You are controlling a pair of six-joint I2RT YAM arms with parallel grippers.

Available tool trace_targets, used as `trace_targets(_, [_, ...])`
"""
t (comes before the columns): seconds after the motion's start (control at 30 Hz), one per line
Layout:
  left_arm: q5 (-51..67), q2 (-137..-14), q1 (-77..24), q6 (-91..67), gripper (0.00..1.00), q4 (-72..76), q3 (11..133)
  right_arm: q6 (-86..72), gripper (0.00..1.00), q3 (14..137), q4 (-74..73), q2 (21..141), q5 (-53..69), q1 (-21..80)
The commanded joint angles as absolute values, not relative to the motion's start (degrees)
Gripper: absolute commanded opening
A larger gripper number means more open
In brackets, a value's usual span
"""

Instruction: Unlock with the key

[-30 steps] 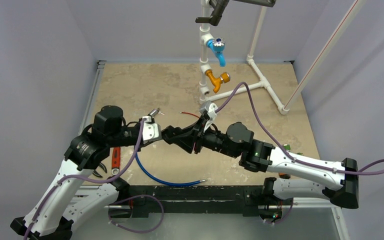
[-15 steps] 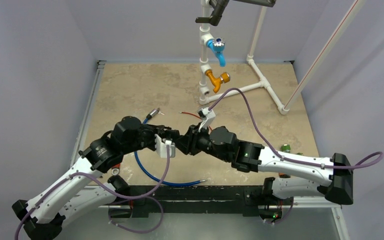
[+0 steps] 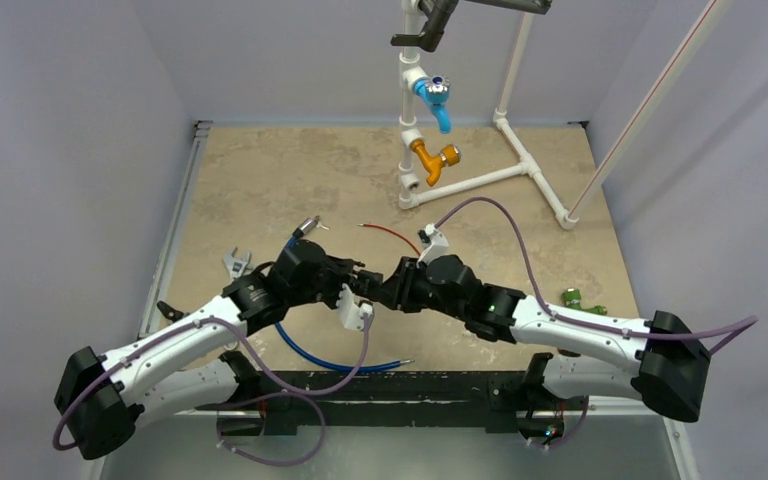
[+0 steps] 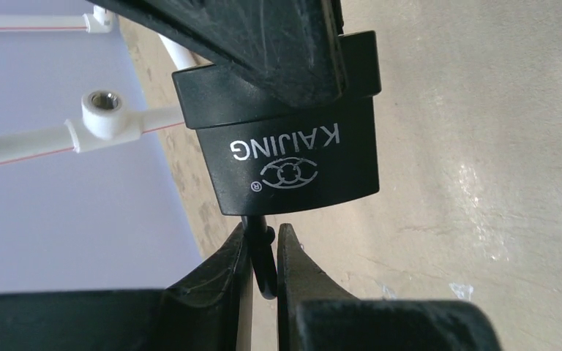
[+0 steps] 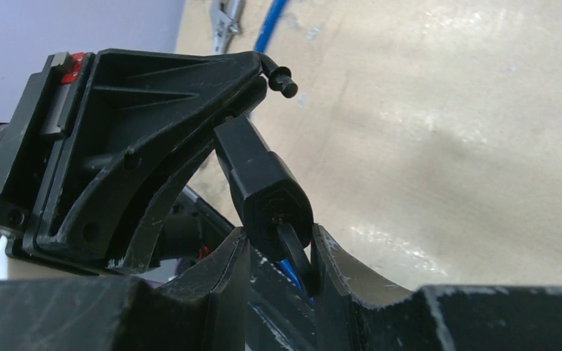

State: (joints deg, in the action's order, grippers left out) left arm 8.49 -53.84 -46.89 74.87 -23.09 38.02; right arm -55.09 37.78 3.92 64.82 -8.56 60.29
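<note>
A black padlock (image 4: 285, 161) marked KAIJING hangs above the table where the two arms meet (image 3: 381, 289). My right gripper (image 5: 278, 238) is shut on the padlock's (image 5: 260, 179) far end; its fingers (image 4: 263, 44) cover the top of the lock in the left wrist view. My left gripper (image 4: 263, 230) is shut on the thin black shackle of the lock. The left gripper's fingers (image 5: 154, 131) reach the lock from the left in the right wrist view. The key's blade is hidden.
A blue hose (image 3: 305, 355) curves across the table under the left arm, with a wrench (image 3: 235, 265) left of it and a red wire (image 3: 390, 235) behind. A white pipe frame (image 3: 520, 170) with a blue tap (image 3: 435, 98) and an orange tap (image 3: 432, 158) stands at the back. A green object (image 3: 572, 297) lies right.
Both grippers, still joined at the lock, have shifted right and toward the near edge. The left arm has stretched out lower and the right arm has drawn back.
</note>
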Motion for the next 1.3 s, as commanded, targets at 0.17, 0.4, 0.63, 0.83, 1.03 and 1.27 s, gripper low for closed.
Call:
trace_targets(0.17, [19.5, -65.1, -48.9, 88.3, 0.07, -35.2, 29.6, -57.7, 0.00, 35.0, 19.2, 65.1, -24.4, 47.5])
trace_targets(0.4, [20.9, -73.1, -49.0, 93.0, 0.25, -39.2, 32.0, -56.9, 0.00, 34.0, 21.1, 67.6, -22.6, 43.6])
trace_targets(0.63, [22.0, -75.2, -49.0, 91.8, 0.28, -37.9, 33.0, -56.8, 0.00, 33.9, 22.5, 69.2, -21.4, 41.4])
trace_targets(0.83, [21.5, -74.4, -49.1, 85.2, 0.32, -35.4, 34.2, -55.9, 0.00, 33.8, 22.4, 70.6, -19.9, 41.3])
trace_targets(1.03, [20.7, -69.6, -47.4, 67.6, 0.36, -39.6, 41.7, -52.4, 0.00, 35.2, 19.0, 70.8, -18.0, 41.3])
trace_targets(1.27, [19.6, -73.2, -34.5, 38.7, 0.59, -59.3, 66.6, -48.1, 0.00, 35.3, 11.6, 70.4, -14.0, 41.4])
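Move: My left hand holds the black padlock by its shackle; its body lies about 3 cm back and 3 cm right of that hand point. From my right hand, which grips the key in it, the body is about 4 cm ahead and 2 cm left. Some 14 cm below my left hand, the red cable's middle is 12 cm ahead, 8 cm right, and the blue cable's silver head 14 cm ahead, 11 cm left. I lower the padlock and key between both hands by about 5 cm, easing right, then let both go. My left fingers loosen off the shackle and that hand drops down and back, then climbs forward again, opening to about half. My right hand leaves the key, swinging some 11 cm forward and also right towards the red cable, turning clockwise about 30 degrees, its fingers shutting empty. ##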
